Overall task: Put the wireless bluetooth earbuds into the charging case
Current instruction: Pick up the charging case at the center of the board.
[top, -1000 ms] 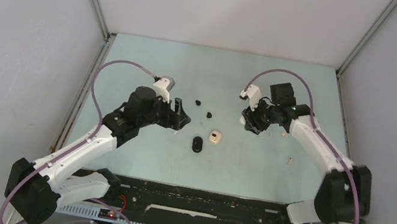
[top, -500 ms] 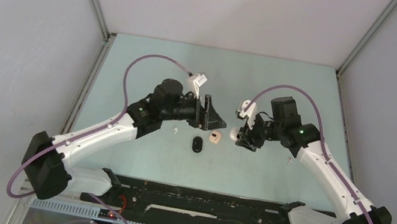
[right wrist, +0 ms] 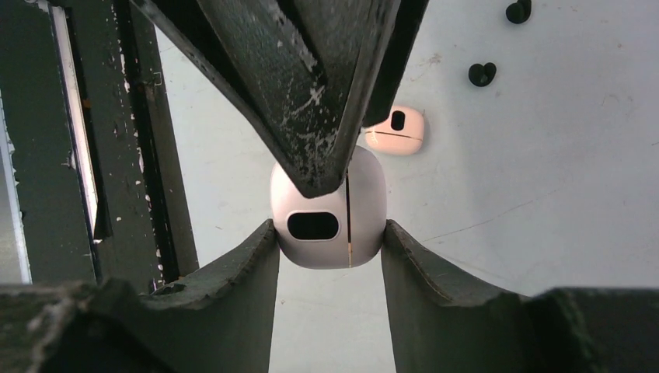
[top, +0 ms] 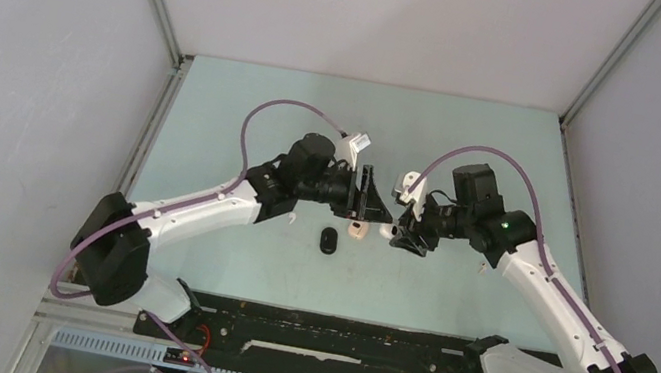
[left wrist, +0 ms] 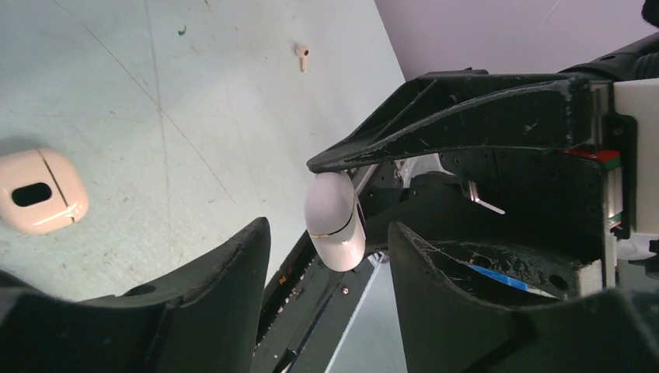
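My right gripper (right wrist: 329, 233) is shut on a white charging case (right wrist: 328, 221), held above the table with its dark oval slot facing the camera. My left gripper (left wrist: 328, 229) is open. Its fingertips (left wrist: 256, 233) flank the same case (left wrist: 334, 220) with a gap on each side, and one of its fingers (right wrist: 311, 93) crosses the case's top. In the top view the two grippers (top: 367, 198) (top: 397, 233) meet at mid-table. Two black earbuds (right wrist: 482, 74) (right wrist: 518, 11) and some white stemmed earbuds (left wrist: 301, 54) lie loose on the table.
A second cream case (top: 358, 229) lies shut on the table just under the left gripper, also in the wrist views (left wrist: 39, 192) (right wrist: 396, 130). A black case (top: 329, 240) sits a little nearer. Grey walls enclose the table on three sides.
My left arm has swung right across the table to the right gripper, its jaws narrowing. My right gripper has carried the white case left and nearer to meet it.
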{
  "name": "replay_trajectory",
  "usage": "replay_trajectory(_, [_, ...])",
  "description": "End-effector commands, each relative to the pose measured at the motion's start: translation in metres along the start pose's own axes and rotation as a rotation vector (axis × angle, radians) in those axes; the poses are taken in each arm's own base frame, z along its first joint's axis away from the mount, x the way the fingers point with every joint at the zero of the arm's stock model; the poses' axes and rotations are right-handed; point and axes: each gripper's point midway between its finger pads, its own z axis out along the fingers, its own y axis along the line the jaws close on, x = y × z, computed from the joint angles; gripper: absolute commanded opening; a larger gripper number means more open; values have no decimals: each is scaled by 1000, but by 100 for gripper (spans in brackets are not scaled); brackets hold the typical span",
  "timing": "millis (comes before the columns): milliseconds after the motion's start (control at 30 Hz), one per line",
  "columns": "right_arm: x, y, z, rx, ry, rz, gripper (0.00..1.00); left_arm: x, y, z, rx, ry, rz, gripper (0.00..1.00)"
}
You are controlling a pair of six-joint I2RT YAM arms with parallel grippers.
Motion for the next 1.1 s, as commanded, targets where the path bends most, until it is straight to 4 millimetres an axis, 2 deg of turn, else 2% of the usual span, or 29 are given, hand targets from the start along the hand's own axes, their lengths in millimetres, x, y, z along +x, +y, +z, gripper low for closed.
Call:
replay_trajectory(0, [-8,2,-1,-6,-32,-33,35,-2,-24,2,81,24,2,61])
replay_trajectory(100, [-7,2,-1,-4,-26,-32,35,3,-23,4,82,46,-8,59])
replay_trajectory(300, [-6,-1,0,6,-20,-32,36,12,-23,9,103,92,-45,49])
replay_trajectory(567, [-2,-6,3,38,-11,-33,36,14,-28,16,138,117,-60,46])
replay_trajectory(700, [0,-5,4,34,-9,-33,37,15,-28,18,155,125,-66,37])
replay_trajectory(800, [1,-5,4,36,-9,-32,39,18,-31,19,193,127,-52,26])
replay_trajectory(900, [2,-6,4,38,-9,-25,45,21,-27,18,216,104,-23,19])
replay_trajectory(967, [2,-4,5,27,-20,-15,54,23,-24,17,228,82,1,16])
replay_trajectory(1000, [1,-2,4,16,-30,-6,63,24,-22,17,227,74,11,15])
replay_trajectory(1067, [-1,2,2,-13,-58,17,86,27,-15,16,212,58,47,13])
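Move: The white charging case is in the air, pinched in the right fingertips, its middle about 1 cm left of and 1 cm below the right hand point. From the open left hand it lies some 3 cm right, 2 cm back and 2 cm below. On the board about 15 cm beneath the left hand lie the pink case, roughly 3 cm ahead and 3 cm left, and the black case, about 10 cm left and 1 cm back. Down, back and to its right, some 4 cm in all and with a roll of about 10 degrees, the left hand eases in to the white charging case, closes its fingers and pinches the two broad faces. The right hand holds the case almost still, sinks 1 to 2 cm, then opens its fingers off the edges right at the end. ##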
